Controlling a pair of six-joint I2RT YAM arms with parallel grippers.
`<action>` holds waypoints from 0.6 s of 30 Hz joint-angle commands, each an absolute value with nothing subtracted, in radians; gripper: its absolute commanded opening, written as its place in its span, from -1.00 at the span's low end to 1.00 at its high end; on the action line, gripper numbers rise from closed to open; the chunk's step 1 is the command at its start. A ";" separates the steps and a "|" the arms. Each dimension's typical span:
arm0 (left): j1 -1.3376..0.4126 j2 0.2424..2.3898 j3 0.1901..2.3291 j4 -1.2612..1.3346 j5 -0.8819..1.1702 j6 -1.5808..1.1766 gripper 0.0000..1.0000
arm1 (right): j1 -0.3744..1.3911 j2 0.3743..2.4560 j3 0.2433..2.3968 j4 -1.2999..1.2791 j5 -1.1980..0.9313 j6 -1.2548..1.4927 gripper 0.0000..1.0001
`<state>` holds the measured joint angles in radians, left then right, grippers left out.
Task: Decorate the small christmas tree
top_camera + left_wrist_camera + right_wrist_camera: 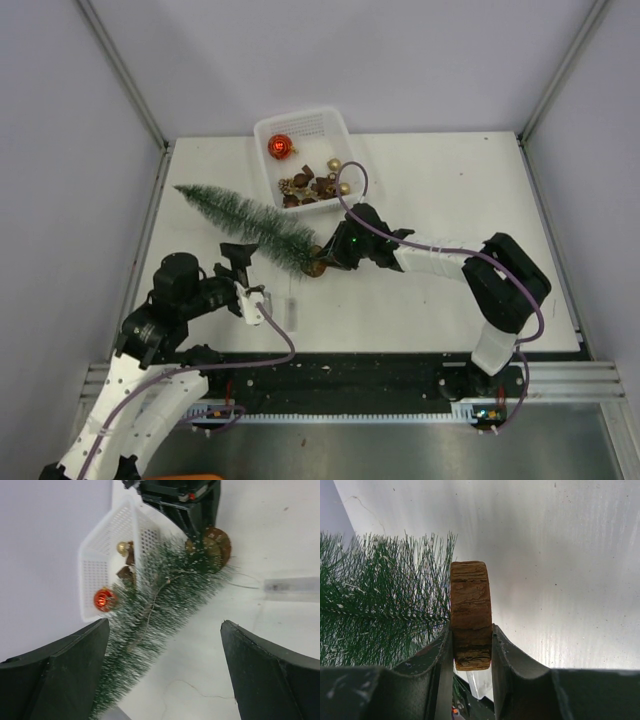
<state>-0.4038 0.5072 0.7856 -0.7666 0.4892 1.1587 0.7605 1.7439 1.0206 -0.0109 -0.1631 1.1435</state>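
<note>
The small christmas tree (pixel 250 222) lies slanted over the table, tip toward the back left, its frosted green bristles (pixel 375 595) filling the left of the right wrist view. My right gripper (pixel 333 254) is shut on its brown wooden disc base (pixel 471 610), one finger on each flat face. My left gripper (pixel 239 263) hangs open just in front of the tree's middle and holds nothing. In the left wrist view the tree (pixel 150 615) runs past the left finger, with a thin wire along it. A red bauble (pixel 280 146) and gold baubles (pixel 334 164) lie in the white basket (pixel 318 122).
The basket (pixel 107 555) stands at the back of the table and also holds brown ornaments (pixel 305 187). A small clear plastic piece (pixel 291 311) lies on the table near my left gripper. Metal frame posts and grey walls close in the table's sides.
</note>
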 commanded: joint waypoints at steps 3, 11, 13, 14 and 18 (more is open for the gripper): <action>-0.407 0.544 0.828 -0.419 0.548 1.277 0.98 | 0.752 1.718 1.029 0.037 -0.167 1.117 -1.00; -0.407 0.561 0.896 -0.181 0.529 1.039 0.97 | 0.752 1.710 1.023 0.032 -0.170 1.115 -1.00; -0.407 0.583 0.949 -0.170 0.522 1.003 0.96 | 0.752 1.712 1.023 0.032 -0.175 1.118 -1.00; -0.407 0.594 0.974 -0.163 0.505 0.958 0.97 | 0.752 1.713 1.023 0.034 -0.175 1.118 -1.00; -0.407 0.658 1.139 -0.210 0.454 0.817 0.97 | 0.750 1.710 1.022 0.034 -0.178 1.121 -1.00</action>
<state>-0.4038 0.6079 0.9863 -0.2573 0.5003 0.9966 0.7605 1.7439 1.0206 -0.0151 -0.1631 1.1259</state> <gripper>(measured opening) 0.984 0.279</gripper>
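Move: The tree's middle lies about 9 cm ahead of the open left hand, 5 cm to its left and some 13 cm lower. The tree's wooden base is about 9 cm to that hand's right, 1 cm ahead and 14 cm below, the clear box 11 cm back, 3 cm right and 22 cm below, and the white basket 26 cm ahead, 8 cm right and 20 cm below. From the right hand, the tree's middle is 15 cm to the left, 8 cm ahead, and 1 cm up. Up and away from the tree the left hand climbs about 18 cm, edging some 3 cm forward early on and then rising almost straight. Its wrist tips the fingers up by roughly 25 degrees, rolling its left side down as well, with the fingers staying wide open. The right hand keeps still, its pinch on the tree's wooden base unchanged. ##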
